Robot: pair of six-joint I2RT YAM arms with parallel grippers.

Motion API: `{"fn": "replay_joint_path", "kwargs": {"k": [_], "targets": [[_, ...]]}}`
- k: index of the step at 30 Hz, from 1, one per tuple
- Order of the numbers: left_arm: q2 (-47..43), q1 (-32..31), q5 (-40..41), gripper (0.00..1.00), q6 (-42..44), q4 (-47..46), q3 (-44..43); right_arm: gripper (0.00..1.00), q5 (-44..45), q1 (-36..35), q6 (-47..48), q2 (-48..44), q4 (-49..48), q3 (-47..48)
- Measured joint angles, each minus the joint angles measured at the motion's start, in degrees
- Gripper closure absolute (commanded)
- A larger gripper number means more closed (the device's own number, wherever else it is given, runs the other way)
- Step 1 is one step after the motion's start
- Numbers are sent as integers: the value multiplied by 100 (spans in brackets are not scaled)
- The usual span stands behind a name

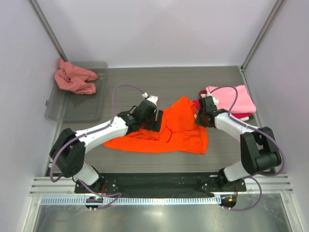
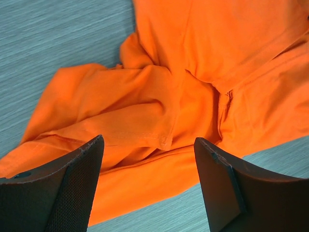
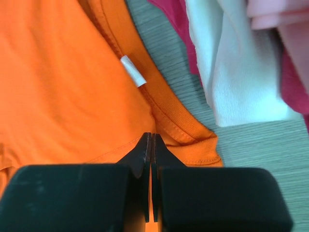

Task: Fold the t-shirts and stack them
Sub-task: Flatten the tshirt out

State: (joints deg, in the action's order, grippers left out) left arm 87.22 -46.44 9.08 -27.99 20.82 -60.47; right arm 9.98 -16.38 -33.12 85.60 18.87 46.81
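The bright orange t-shirt lies crumpled at the middle of the table, its right part raised in a peak. My right gripper is shut on its edge just below the collar, next to the white label; orange cloth shows between the jaws of that gripper. My left gripper hangs open over the folds of the orange t-shirt, with nothing between the fingers of the gripper. The light pink t-shirt rests folded on the crimson red one at the right. The salmon-pink t-shirt lies bunched in the tray.
A clear grey plastic tray stands at the back left, against the left wall. The pile of pink cloth and crimson cloth sits close to the right of my right gripper. White walls enclose the table on three sides.
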Motion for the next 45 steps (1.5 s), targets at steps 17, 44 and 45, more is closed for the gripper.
{"fn": "replay_joint_path", "kwargs": {"k": [17, 44, 45], "targets": [[1526, -721, 240, 41, 389, 490, -1029, 99, -74, 13, 0, -184, -55, -262], [1620, -767, 378, 100, 415, 914, -944, 74, -273, 13, -22, -7, -297, -376], [1613, -767, 376, 100, 415, 922, -944, 79, -295, 13, -22, 9, -308, -376]]}}
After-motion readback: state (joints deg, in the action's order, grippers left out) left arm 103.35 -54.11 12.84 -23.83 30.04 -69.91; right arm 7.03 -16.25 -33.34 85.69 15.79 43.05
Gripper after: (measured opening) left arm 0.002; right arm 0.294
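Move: The loose fold of the orange t-shirt to grab lies about 3 cm back, 3 cm right and 7 cm below the open left gripper. From that gripper, the shirt's far corner is some 15 cm ahead and 13 cm right, and its left tip 5 cm back and 21 cm left. The right gripper is already shut on the shirt's upper layer; the white tag sits 4 cm ahead and 1 cm left of it, the folded stack 10 cm ahead and 15 cm right. Lower the left gripper about 6.5 cm onto the shirt's middle fold, swinging right and slightly back, then returning some 2 cm left while tilting the fingers steeper; close fully to pinch the fold. Meanwhile lift the right gripper slightly with its held layer, draw it back and down 1–2 cm, then part its fingers to let go, staying low over the cloth. ##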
